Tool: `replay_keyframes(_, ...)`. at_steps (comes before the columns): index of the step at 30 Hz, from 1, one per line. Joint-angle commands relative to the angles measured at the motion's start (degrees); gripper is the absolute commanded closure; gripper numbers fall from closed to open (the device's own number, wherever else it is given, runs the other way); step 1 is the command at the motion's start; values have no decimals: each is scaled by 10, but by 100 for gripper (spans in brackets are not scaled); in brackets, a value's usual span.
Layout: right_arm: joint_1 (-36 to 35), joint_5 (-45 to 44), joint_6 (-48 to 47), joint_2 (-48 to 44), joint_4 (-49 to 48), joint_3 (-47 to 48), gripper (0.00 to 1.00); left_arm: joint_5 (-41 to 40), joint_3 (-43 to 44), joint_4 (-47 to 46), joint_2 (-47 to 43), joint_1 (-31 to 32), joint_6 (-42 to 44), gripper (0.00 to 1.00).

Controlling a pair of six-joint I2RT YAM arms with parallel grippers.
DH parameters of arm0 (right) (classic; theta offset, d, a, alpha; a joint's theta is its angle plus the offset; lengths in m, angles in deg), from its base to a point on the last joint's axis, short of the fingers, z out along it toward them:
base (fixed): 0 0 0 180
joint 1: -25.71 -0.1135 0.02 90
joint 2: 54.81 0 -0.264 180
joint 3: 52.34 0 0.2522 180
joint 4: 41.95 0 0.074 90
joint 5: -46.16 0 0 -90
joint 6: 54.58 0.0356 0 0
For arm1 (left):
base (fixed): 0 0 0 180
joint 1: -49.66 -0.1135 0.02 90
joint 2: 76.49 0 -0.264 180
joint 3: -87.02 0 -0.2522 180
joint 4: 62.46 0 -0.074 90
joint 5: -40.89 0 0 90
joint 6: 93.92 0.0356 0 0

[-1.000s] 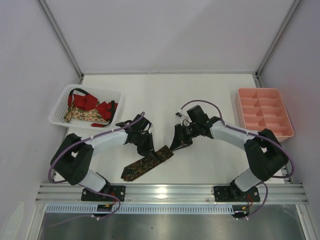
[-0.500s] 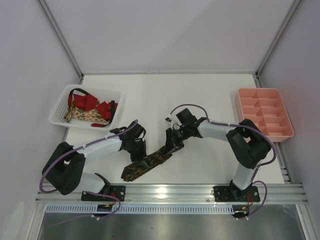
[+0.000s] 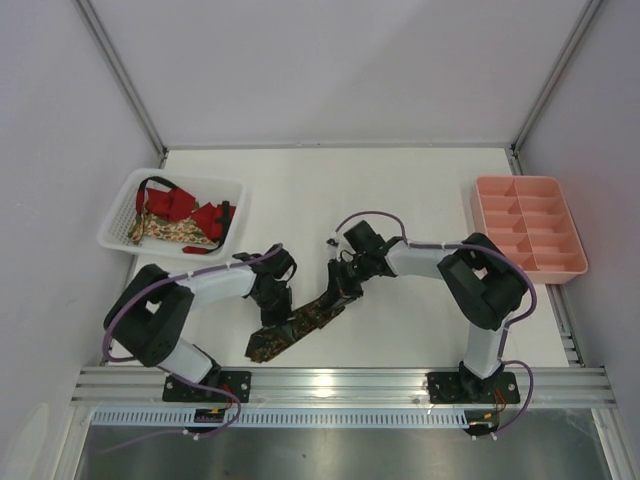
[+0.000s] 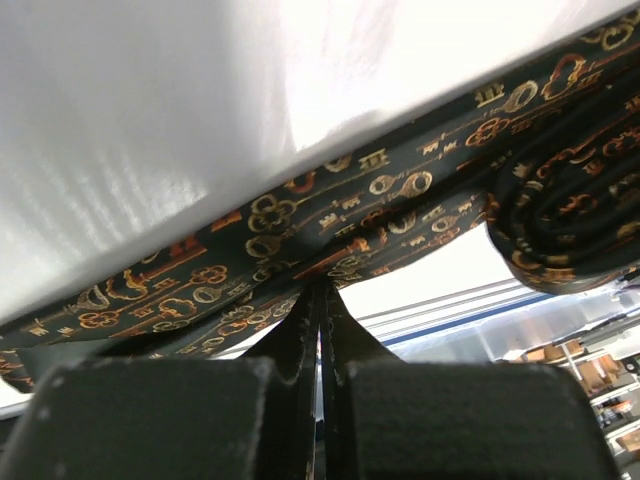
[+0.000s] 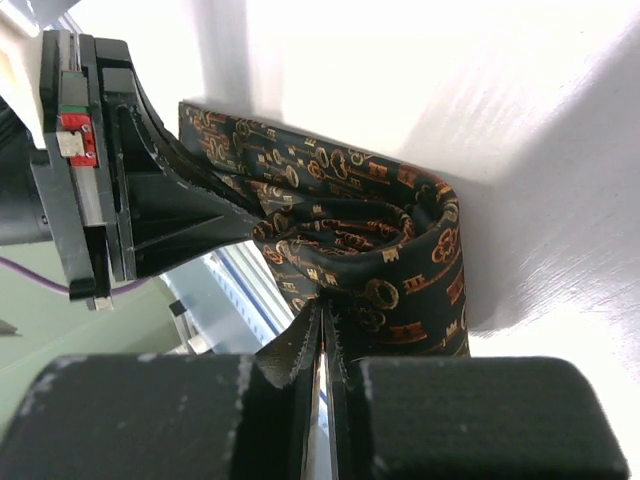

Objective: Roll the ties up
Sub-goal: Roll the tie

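Note:
A dark brown tie [image 3: 296, 325] with a reddish-gold key pattern lies diagonally on the white table between the arms. Its upper right end is rolled into a loose coil [image 5: 370, 250], which also shows at the right of the left wrist view as a coil [image 4: 560, 215]. My left gripper [image 3: 272, 306] is shut, pinching the tie's flat part [image 4: 300, 225] at its edge, the gripper [image 4: 320, 295] tips pressed together. My right gripper [image 3: 345, 287] is shut on the coil's lower fold, its tips [image 5: 325, 305] closed tight. Red and beige floral ties [image 3: 180, 218] lie in a basket.
The white mesh basket [image 3: 120, 215] stands at the left, a pink compartment tray [image 3: 527, 226] at the right edge. The metal rail [image 3: 340, 385] runs along the near edge. The left gripper's body [image 5: 95, 170] sits close beside the coil.
Both grippers have closed on the dark tie. The left gripper came down and left onto its middle; the right gripper moved left to the upper end, which is now bunched into a coil.

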Motion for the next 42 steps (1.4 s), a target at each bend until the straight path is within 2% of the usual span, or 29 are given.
replay_keyframes(1, 1, -46, -6, 20, 13, 27, 91, -58, 32, 6, 41, -3, 32, 99)
replay_keyframes(8, 29, -48, -6, -32, 31, 50, 90, -113, 109, 62, 113, -2, 91, 100)
replay_keyframes(12, 45, -65, -40, -36, 85, 110, 87, -130, 137, 78, 131, -3, 109, 99)
replay_keyframes(20, 47, -80, -43, 84, 124, 251, 84, -143, 175, 83, 145, -3, 122, 99)
replay_keyframes(24, 49, -73, -50, 172, 184, 317, 85, -160, 208, 94, 165, -3, 137, 100)
replay_keyframes(31, 60, -67, -37, 176, 171, 259, 86, -160, 254, 87, 208, -4, 163, 100)
replay_keyframes(42, 98, -70, -36, 98, 147, 148, 87, -80, 280, 67, 205, -3, 180, 100)
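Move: The left fingertips, shut, are down on the tie's flat strip. From them the rolled part lies about 12 cm to the right and 5 cm ahead, a little higher, and the loose end some 6 cm back and 5 cm left. The right hand is right at the roll, its middle about 1 cm to this hand's right, level fore and aft, and 2 cm below; from this hand the loose end is roughly 11 cm back and 17 cm left. Still pressing its shut fingertips on the strip, the left hand drags the tie forward about 8 cm along the table, turning some 15 degrees clockwise. The right hand leaves the roll, arcs up and forward some 12 cm over it, then comes down to the table beyond it and draws back about 4 cm and rightward 6 cm, ending low by its far side, fingers nearly shut. ##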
